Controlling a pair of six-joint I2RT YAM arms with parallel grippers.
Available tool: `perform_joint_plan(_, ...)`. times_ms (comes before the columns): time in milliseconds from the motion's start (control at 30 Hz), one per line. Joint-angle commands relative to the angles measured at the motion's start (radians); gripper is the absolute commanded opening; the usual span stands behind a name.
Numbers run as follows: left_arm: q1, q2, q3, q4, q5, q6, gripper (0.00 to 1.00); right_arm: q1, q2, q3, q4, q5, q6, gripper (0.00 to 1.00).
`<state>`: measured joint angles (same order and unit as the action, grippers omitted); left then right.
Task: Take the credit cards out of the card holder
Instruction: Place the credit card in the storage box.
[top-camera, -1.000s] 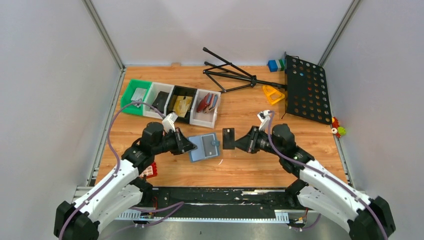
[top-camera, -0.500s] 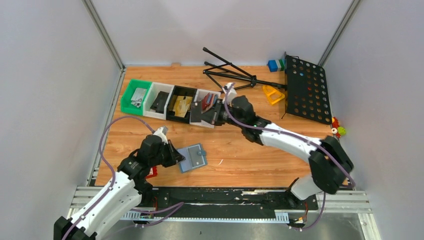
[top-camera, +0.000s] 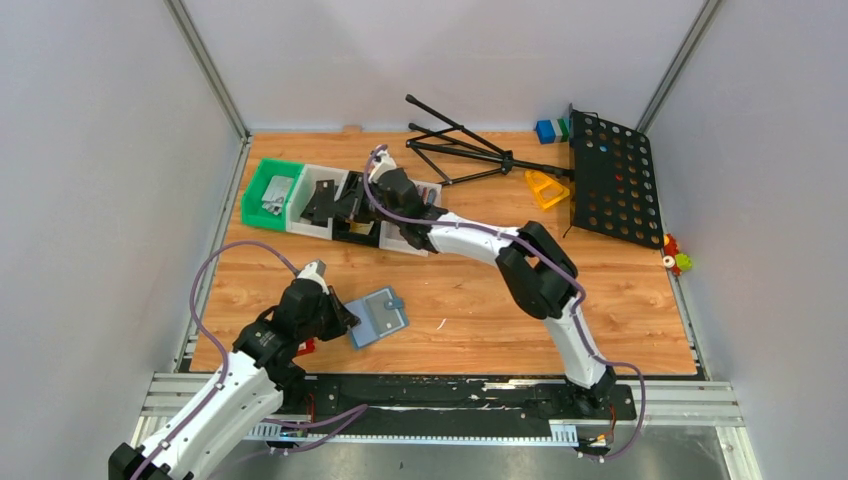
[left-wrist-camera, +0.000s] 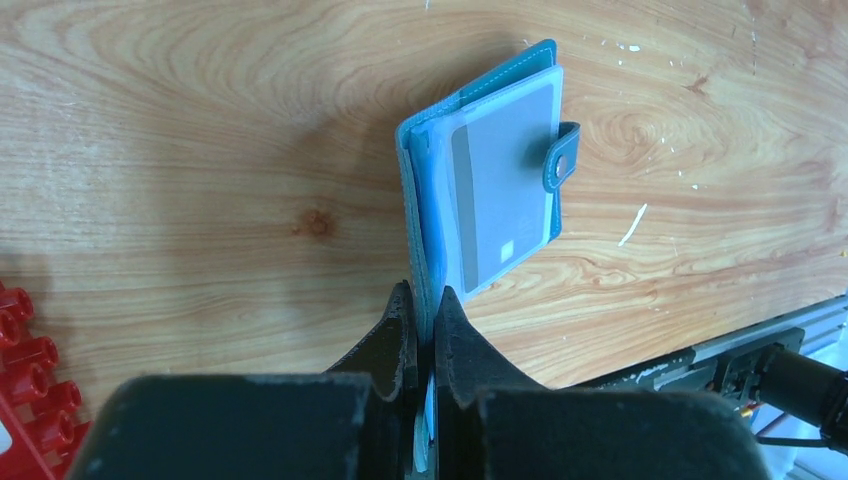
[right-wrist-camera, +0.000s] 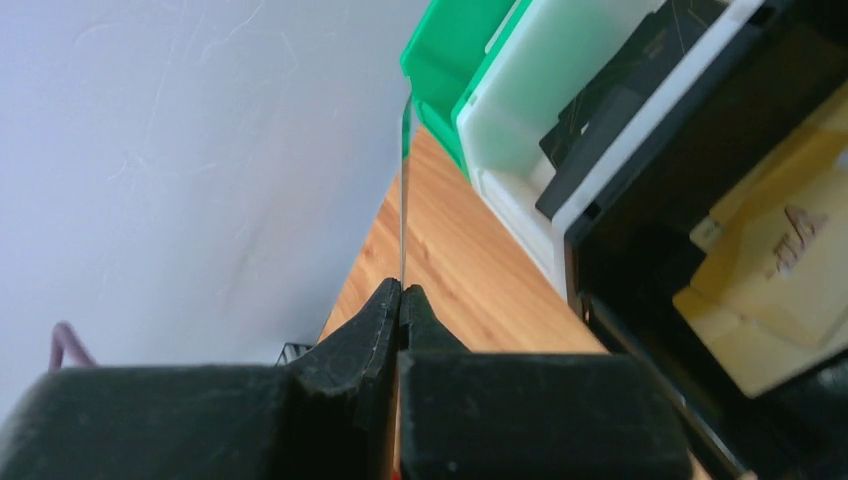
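The blue card holder (top-camera: 378, 316) lies open on the wood at the near left. My left gripper (top-camera: 338, 318) is shut on its near edge. In the left wrist view the card holder (left-wrist-camera: 440, 200) stands out ahead of the left gripper (left-wrist-camera: 428, 300), with a grey credit card (left-wrist-camera: 505, 190) inside its clear sleeve. My right gripper (top-camera: 357, 196) reaches over the row of bins, shut on a dark credit card (top-camera: 346, 205). From the right wrist that card (right-wrist-camera: 403, 200) shows edge-on as a thin line rising from the right gripper (right-wrist-camera: 401, 290).
A green bin (top-camera: 268, 190), a white bin (top-camera: 300, 222), a black bin (top-camera: 365, 237) with gold cards and another white bin (top-camera: 412, 243) stand at the back left. A black folding stand (top-camera: 460, 150) and perforated panel (top-camera: 612, 180) lie at the back right. A red brick (top-camera: 300, 345) sits beside the left arm.
The right arm has swung from the table's middle back-left to the bins, carrying the dark card. The left gripper has drawn the card holder nearer and to the left.
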<state>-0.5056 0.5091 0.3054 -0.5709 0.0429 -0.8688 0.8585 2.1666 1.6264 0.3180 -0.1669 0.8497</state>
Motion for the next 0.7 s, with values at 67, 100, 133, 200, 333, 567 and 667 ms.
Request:
perform_joint_plan(67, 0.006, 0.017, -0.023, 0.044, -0.061, 0.017, 0.0, 0.001, 0.18, 0.269, 0.017, 0.005, -0.04, 0.0)
perform_joint_plan(100, 0.006, 0.021, -0.024, 0.043, -0.072, 0.016, 0.0, 0.0, 0.211, 0.313, 0.011, 0.004, -0.045, 0.0)
perform_joint_plan(133, 0.006, 0.024, -0.025, 0.045, -0.08, 0.013, 0.0, 0.001, 0.241, 0.353, 0.007, 0.004, -0.049, 0.0)
perform_joint_plan(200, 0.006, 0.029, -0.03, 0.065, -0.079, 0.016, 0.0, 0.0, 0.293, 0.426, -0.005, 0.018, -0.059, 0.0)
perform_joint_plan(333, 0.006, 0.037, -0.033, 0.096, -0.08, 0.021, 0.0, -0.006, 0.375, 0.536, -0.019, 0.063, -0.071, 0.0)
perform_joint_plan(567, 0.006, 0.041, -0.021, 0.081, -0.119, 0.033, 0.0, -0.009, 0.475, 0.658, -0.034, 0.062, -0.062, 0.1)
perform_joint_plan(667, 0.006, 0.029, -0.034, 0.103, -0.107, 0.028, 0.0, -0.01, 0.459, 0.648, -0.036, 0.072, -0.063, 0.37)
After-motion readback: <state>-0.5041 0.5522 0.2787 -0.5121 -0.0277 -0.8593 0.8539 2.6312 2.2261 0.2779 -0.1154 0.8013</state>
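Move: The right hand already pinches a credit card. The white compartment with the black cards, the card's place in the storage box, lies about 8 cm ahead, 8 cm left and 14 cm below. From this hand the black compartment with yellow cards is some 8 cm ahead and 3 cm right, and the green compartment 11 cm ahead and 19 cm left, both about 14 cm below. From the left hand the white compartment is roughly 30 cm ahead, 12 cm left and slightly lower. Forward and to its left the right hand carries the card some 10 cm towards the white compartment, slowing and sinking about 3.5 cm on the way. The fingers still point mostly left and tip up only slightly. At the end of the travel, with the hand still well above the compartment, they part about a quarter of their range and let go of the card. ##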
